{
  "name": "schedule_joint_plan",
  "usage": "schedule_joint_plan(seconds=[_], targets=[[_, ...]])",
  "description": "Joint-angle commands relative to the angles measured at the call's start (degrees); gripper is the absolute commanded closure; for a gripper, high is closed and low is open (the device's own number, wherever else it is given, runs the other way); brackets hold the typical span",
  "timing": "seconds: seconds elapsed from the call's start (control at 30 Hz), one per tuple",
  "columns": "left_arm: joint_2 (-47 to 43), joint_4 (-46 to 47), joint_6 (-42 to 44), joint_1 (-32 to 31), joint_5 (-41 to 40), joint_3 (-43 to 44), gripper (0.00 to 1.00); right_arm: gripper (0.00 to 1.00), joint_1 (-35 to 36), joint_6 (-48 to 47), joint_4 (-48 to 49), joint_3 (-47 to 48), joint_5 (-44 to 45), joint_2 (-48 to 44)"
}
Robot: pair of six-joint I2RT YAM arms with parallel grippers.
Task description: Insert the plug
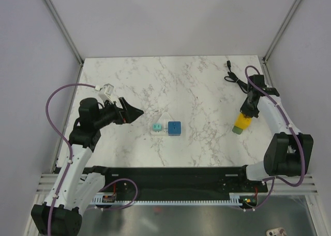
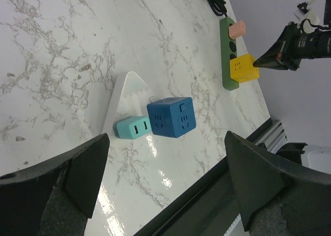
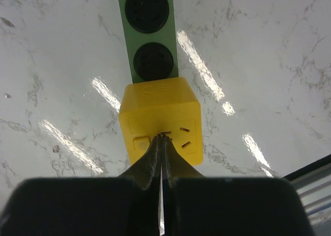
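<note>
A yellow cube plug point(image 3: 160, 117) sits on the near end of a green power strip point(image 3: 147, 34), with two round sockets free beyond it. My right gripper point(image 3: 163, 137) is shut and empty, its closed tips on the cube's top face. In the top view it point(image 1: 248, 109) is just above the yellow cube point(image 1: 241, 123). My left gripper point(image 1: 132, 112) is open and empty, left of a teal plug point(image 1: 155, 127) and a blue cube plug point(image 1: 174, 127). The left wrist view shows the teal plug point(image 2: 133, 127), blue cube point(image 2: 171, 117), yellow cube point(image 2: 243, 68) and strip point(image 2: 226, 55).
A white triangular holder point(image 2: 124, 99) lies behind the teal and blue plugs. A pink plug point(image 2: 237, 29) sits at the strip's far end. The strip's black cable point(image 1: 235, 78) coils at the back right. Walls enclose the marble table point(image 1: 207, 91).
</note>
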Motion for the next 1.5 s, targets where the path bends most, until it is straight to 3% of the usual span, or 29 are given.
schedule_joint_plan(seconds=[0.0, 0.1, 0.27, 0.4, 0.43, 0.47, 0.53, 0.6, 0.63, 0.73, 0.83, 0.93, 1.2, 1.47], targets=[[-0.01, 0.54, 2.74, 0.26, -0.82, 0.38, 0.00, 1.00, 0.06, -0.40, 4.60, -4.40, -3.24, 1.76], [0.07, 0.36, 2.92, 0.17, -1.53, 0.47, 0.00, 1.00, 0.06, -0.40, 4.34, -4.06, -1.40, 3.52], [1.30, -0.96, 2.22, 0.17, -2.41, 1.87, 0.00, 1.00, -0.03, -0.05, -1.71, 2.70, 3.36, -1.21], [1.92, -1.05, -0.07, 0.17, -1.00, 3.98, 0.00, 0.96, 0.32, -1.01, -3.23, 8.94, -0.57, -5.26], [2.09, -1.05, -0.42, 0.17, -0.04, 5.12, 0.00, 0.90, 0.58, -1.80, -2.53, 9.21, -4.86, -6.92], [2.70, -1.05, -0.60, 0.17, 0.66, 5.83, 0.00, 0.67, 1.46, -3.20, -1.13, 9.30, -7.60, -7.89], [3.24, -1.22, -0.33, 0.17, 2.50, 8.28, 0.00, 0.43, 2.43, -4.61, 0.90, 8.69, -12.61, -11.32], [3.94, -2.10, 0.28, 0.17, 5.39, 10.22, 0.00, 0.05, 3.22, -5.15, 3.63, 7.72, -19.30, -14.56], [4.03, -2.28, 0.46, 0.08, 6.29, 12.14, 0.00, 0.02, 4.88, -4.89, 3.89, 7.98, -20.71, -15.28], [3.85, -3.50, 3.61, -1.23, 8.32, 16.44, 0.00, 0.02, 6.56, -3.92, 5.91, 8.07, -26.77, -18.70], [3.68, -8.94, 10.80, -8.24, -0.08, 21.10, 0.00, 0.02, 7.53, -1.54, 9.60, 5.71, -30.29, -23.53], [4.03, -12.38, 11.97, -10.90, -2.85, 25.06, 0.00, 0.02, 7.79, -0.75, 12.16, 2.36, -32.06, -27.23], [0.78, -12.74, 9.42, -11.08, -0.21, 28.86, 0.00, 0.02, 7.88, -4.00, 12.24, -0.89, -34.52, -34.70], [-4.40, -12.47, 8.54, -11.08, -3.11, 26.23, 0.00, 0.02, 7.71, -0.58, 17.78, -1.42, -37.77, -36.91]])
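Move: The yellow plug sits on the near end of the green strip right under the right hand's shut fingertips, its middle about 3 cm below the hand. The pink plug is some 10 cm farther out and 4 cm to the right; the blue plug lies about 31 cm left and 3 cm nearer the base. From the left hand the yellow plug is roughly 46 cm right, 4 cm back and 12 cm below. Shut right fingertips press the yellow plug, then lift about 20 cm, swinging left and opening; left hand rises too. ##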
